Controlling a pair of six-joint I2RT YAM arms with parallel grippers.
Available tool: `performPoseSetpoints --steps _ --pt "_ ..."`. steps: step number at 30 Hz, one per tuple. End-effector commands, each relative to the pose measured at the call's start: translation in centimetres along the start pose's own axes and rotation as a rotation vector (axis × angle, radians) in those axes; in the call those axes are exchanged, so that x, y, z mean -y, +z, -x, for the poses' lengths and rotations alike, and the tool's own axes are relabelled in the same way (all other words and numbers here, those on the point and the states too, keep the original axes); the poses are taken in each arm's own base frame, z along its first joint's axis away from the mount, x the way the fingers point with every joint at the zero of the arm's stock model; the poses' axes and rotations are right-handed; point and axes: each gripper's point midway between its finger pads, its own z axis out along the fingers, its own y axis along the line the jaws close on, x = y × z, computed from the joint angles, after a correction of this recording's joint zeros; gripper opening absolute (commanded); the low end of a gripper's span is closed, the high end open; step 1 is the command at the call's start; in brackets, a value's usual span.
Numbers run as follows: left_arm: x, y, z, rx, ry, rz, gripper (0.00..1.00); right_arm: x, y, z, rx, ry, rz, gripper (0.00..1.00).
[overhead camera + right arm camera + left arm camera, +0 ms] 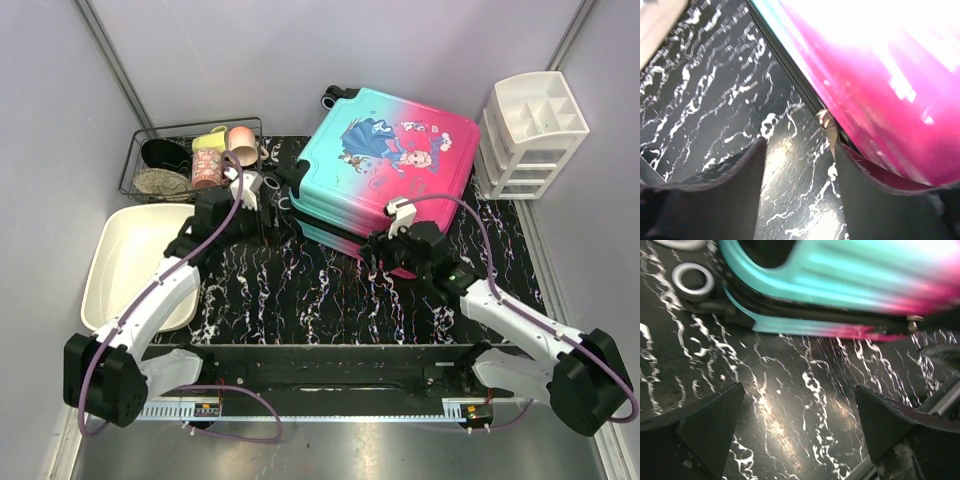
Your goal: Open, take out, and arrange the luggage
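The luggage [390, 165] lies flat and closed on the black marbled mat, teal at the left and pink at the right, with a princess print on top. My left gripper [266, 218] is beside its teal near-left corner, by a wheel [692, 279]. It hangs wide open over bare mat [797, 410], short of the teal edge [840, 285]. My right gripper [385, 263] is at the pink near edge. Its jaws are open [800, 145] with only mat between them. A small metal zipper pull [829, 125] hangs at the shell's seam, right at the tip of the right-hand finger [875, 195].
A wire basket [190, 160] holding cups and bowls stands at the back left. A white tub [140, 265] sits left of the mat. A white drawer organizer [530, 135] stands right of the suitcase. Only one zipper pull [912, 322] shows on the near seam.
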Motion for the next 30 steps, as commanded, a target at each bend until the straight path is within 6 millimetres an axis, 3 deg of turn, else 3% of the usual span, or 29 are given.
performPoseSetpoints --steps 1,5,9,10,15,16,17,22,28,30 --pt "5.4 -1.1 0.0 0.065 0.110 -0.173 0.99 -2.0 -3.2 6.2 0.110 -0.065 0.056 0.69" --pt "8.9 0.5 -1.7 0.115 0.260 -0.246 0.96 -1.4 -7.0 5.8 0.059 -0.125 0.017 0.80" --pt "12.2 3.2 -2.7 0.150 0.343 -0.283 0.80 0.5 -9.8 7.5 0.125 -0.164 -0.104 0.83" --pt "13.8 3.7 -2.7 0.176 0.359 -0.306 0.79 1.1 -10.3 8.2 0.140 -0.196 -0.138 0.83" --pt "17.7 7.6 -4.5 0.108 0.285 -0.390 0.77 4.6 -12.4 9.9 0.167 -0.222 -0.284 0.83" --pt "18.6 8.0 -4.0 0.112 0.264 -0.414 0.77 5.3 -12.9 10.6 0.178 -0.208 -0.314 0.83" --pt "18.5 9.3 -5.2 0.072 0.238 -0.408 0.77 5.7 -13.2 10.4 0.162 -0.196 -0.333 0.83" --pt "19.6 11.8 -7.1 0.032 0.172 -0.433 0.76 6.8 -14.6 11.0 0.179 -0.174 -0.379 0.84" --pt "19.4 14.5 -8.4 -0.014 0.107 -0.386 0.72 7.4 -14.9 11.4 0.182 -0.185 -0.405 0.85" --pt "19.3 15.0 -8.5 -0.016 0.082 -0.375 0.66 7.5 -14.8 11.6 0.187 -0.198 -0.409 0.85"
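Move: The zipper pull hangs at the suitcase's near edge, about 25 cm to the left gripper's right, some 4 cm back and 9 cm lower; the suitcase's near wheel stands roughly 7 cm ahead of that gripper, level sideways and 9 cm down. For the right gripper, the lid's near corner lies about 10 cm right, 3 cm ahead and 6 cm up, with the zipper pull just 3 cm ahead, 1 cm right, at its own height. Lift the right gripper clear of the zipper pull by about 12 cm, spreading its fingers wider, then carry it right to the lid's near corner, tipping slightly up. Swing the left gripper back, then some 23 cm right along the suitcase's near side and down to the zipper pull, turning it clockwise and partly narrowing its fingers without closing them on the pull. ##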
